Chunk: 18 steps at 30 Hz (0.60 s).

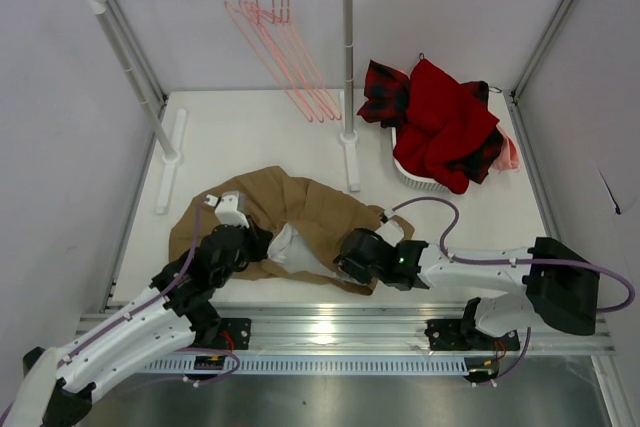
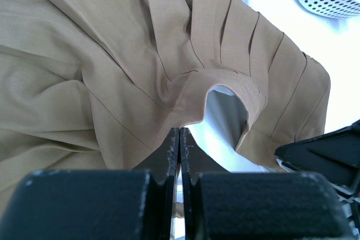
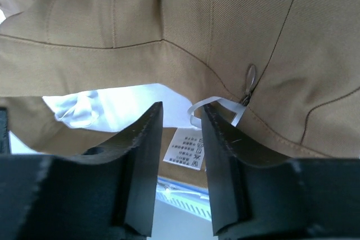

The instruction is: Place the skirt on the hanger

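The tan skirt (image 1: 300, 207) lies crumpled on the white table in front of both arms, its pale lining showing at the waist opening. My left gripper (image 1: 266, 245) is shut on the waistband's edge (image 2: 194, 119), its fingertips (image 2: 179, 130) pressed together with the cloth rising to them. My right gripper (image 1: 342, 259) is at the opposite side of the waist. Its jaws (image 3: 181, 108) stand apart just below the skirt's (image 3: 225, 26) waistband, with a white care label (image 3: 184, 149) behind the gap and a zip pull (image 3: 250, 80) close by. Several pink hangers (image 1: 275, 37) hang on the rail at the back.
A white perforated basket (image 1: 415, 179) at the back right holds a red garment (image 1: 445, 122) and red-and-black plaid cloth (image 1: 385, 87). The rail's right post (image 1: 348, 67) and its foot stand just behind the skirt. The left post (image 1: 130, 67) is at the far left.
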Tool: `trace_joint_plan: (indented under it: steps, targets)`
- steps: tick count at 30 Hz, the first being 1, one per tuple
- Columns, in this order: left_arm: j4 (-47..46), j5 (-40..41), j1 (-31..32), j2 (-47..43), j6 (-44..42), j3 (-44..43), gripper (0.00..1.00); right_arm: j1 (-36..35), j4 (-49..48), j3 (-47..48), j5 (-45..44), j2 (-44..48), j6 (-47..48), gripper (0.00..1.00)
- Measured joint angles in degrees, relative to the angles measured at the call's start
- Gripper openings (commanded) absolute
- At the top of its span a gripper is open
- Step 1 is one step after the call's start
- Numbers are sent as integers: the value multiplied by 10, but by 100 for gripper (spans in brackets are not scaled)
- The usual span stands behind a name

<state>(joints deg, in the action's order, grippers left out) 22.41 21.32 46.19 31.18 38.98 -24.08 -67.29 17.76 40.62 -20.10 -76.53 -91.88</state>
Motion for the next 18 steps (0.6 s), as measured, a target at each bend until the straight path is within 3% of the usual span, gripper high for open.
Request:
trace_joint_plan:
  steps: [5, 9, 18]
  targets:
    - [0, 2, 0, -1, 0, 0, 5, 1, -9, 0, 0, -19, 2, 23]
    - [2, 6, 0, -2, 0, 0, 5, 5, -10, 0, 0, -25, 6, 0]
    - [17, 16, 0, -10, 1, 0, 5, 11, 21, 34, -3, -5, 48, 0]
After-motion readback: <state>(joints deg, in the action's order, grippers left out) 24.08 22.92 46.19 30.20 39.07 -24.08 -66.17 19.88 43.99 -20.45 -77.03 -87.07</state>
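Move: The skirt's thin white hanging loop is right at my open right fingertips: its middle lies about 1 cm ahead, 1 cm to the right and 1 cm below. The zip pull sits some 3 cm ahead, 3 cm right and 2 cm lower; the printed care tag is about 2 cm back, 1 cm right and 3 cm down. From my left hand, the loop lies about 4 cm back, 16 cm to the right and 6 cm below. I close my right fingers fully on the white loop, pinching one strand of it while I dip about 1 cm to reach it. Then, fingers shut, I turn upward and lift roughly 2.5 cm from that low point, easing about 1 cm forward. My left fingers stay shut on the skirt's waist edge and hardly shift. ##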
